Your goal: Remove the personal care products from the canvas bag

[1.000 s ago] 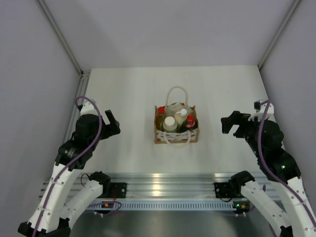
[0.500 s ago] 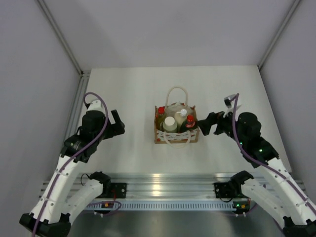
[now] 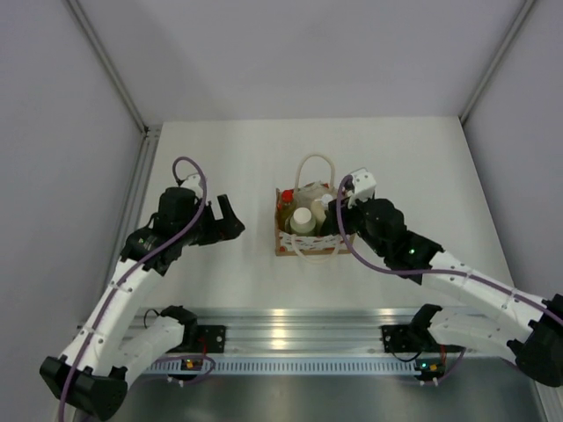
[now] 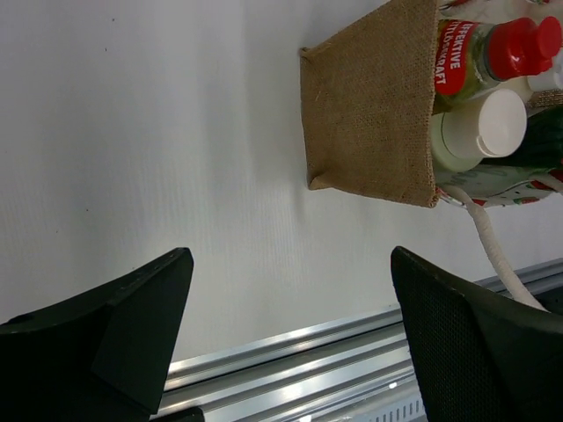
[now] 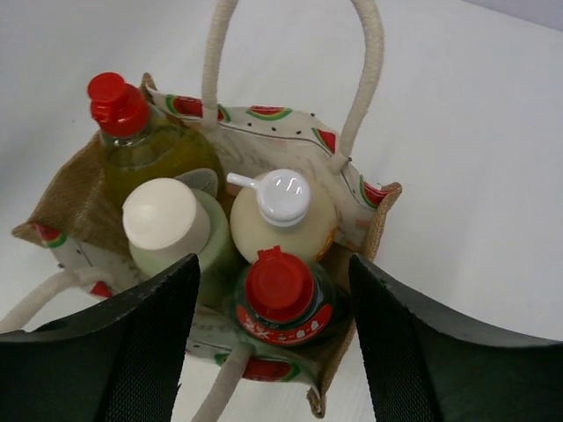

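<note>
The canvas bag (image 3: 297,245) stands mid-table with its rope handles up; it also shows in the right wrist view (image 5: 380,218) and the left wrist view (image 4: 369,105). It holds the yellow bottle (image 5: 158,154), the pale grey-green cylinder (image 5: 167,218), the cream rounded bottle (image 5: 283,211) and the dark green bottle (image 5: 280,290). My right gripper (image 5: 274,272) is open, just above the bag, with its fingers either side of the dark green bottle's red cap. From above, the right gripper (image 3: 339,215) covers that bottle. My left gripper (image 3: 230,220) is open and empty, left of the bag; its own view (image 4: 290,259) shows bare table between the fingers.
An aluminium rail (image 3: 290,321) runs along the near table edge and also shows in the left wrist view (image 4: 308,343). Grey walls enclose the table on the left, right and back.
My right arm has swung left from the table's right side to over the bag's right half. My left gripper has moved right, closer to the bag. The bag and bottles have not moved.
</note>
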`<state>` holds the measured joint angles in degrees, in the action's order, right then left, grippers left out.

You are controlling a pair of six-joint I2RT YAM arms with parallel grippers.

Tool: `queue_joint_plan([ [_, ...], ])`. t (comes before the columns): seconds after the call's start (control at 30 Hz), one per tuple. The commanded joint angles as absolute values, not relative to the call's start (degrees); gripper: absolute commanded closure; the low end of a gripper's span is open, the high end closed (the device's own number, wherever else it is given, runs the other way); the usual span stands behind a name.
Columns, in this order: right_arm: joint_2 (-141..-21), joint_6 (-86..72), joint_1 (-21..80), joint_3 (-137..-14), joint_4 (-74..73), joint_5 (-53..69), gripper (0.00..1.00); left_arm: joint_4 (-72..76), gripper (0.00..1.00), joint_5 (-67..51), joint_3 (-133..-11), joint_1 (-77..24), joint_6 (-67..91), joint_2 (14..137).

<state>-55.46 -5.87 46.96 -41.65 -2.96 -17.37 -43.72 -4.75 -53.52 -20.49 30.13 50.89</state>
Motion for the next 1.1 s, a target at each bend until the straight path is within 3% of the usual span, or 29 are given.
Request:
queue_joint_plan([
  [0.0,-57.04,-6.41,47.81,-41.40,6.49,-23.82,0.35,-41.57,0.02,-6.77,-55.90,-20.74,26.64,47.11],
  [0.33,-55.63,-11.43,49.39,-33.32,15.99,-27.94,0.46,-43.59,0.02,-1.50,-53.09,-21.09,24.61,45.17],
  [1.07,-59.50,-9.32,53.70,-31.29,21.97,-35.59,0.67,-43.42,0.02,-2.46,-52.56,-21.36,25.05,47.02],
])
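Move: Just in front of the right hand is the dark bottle's red cap, about 2 cm ahead and 3 cm below the finger pads. At much the same height in the bag, the white pump cap is 5 cm ahead and 4 cm left, the white jar lid 1 cm ahead and 9 cm left, and the yellow bottle's red cap 5 cm ahead and 12 cm left. From the left hand, the dark bottle's cap is some 25 cm right, roughly level in height and reach. Closing on the dark bottle's red cap, the right hand eases forward about 1 cm and sinks nearly 3 cm, then rises slightly and settles about 2 cm lower. Its wrist turns some 10 degrees clockwise and tips up slightly, while the fingers narrow from about two-thirds open to just over a third, bringing their tips against both sides of the cap. ##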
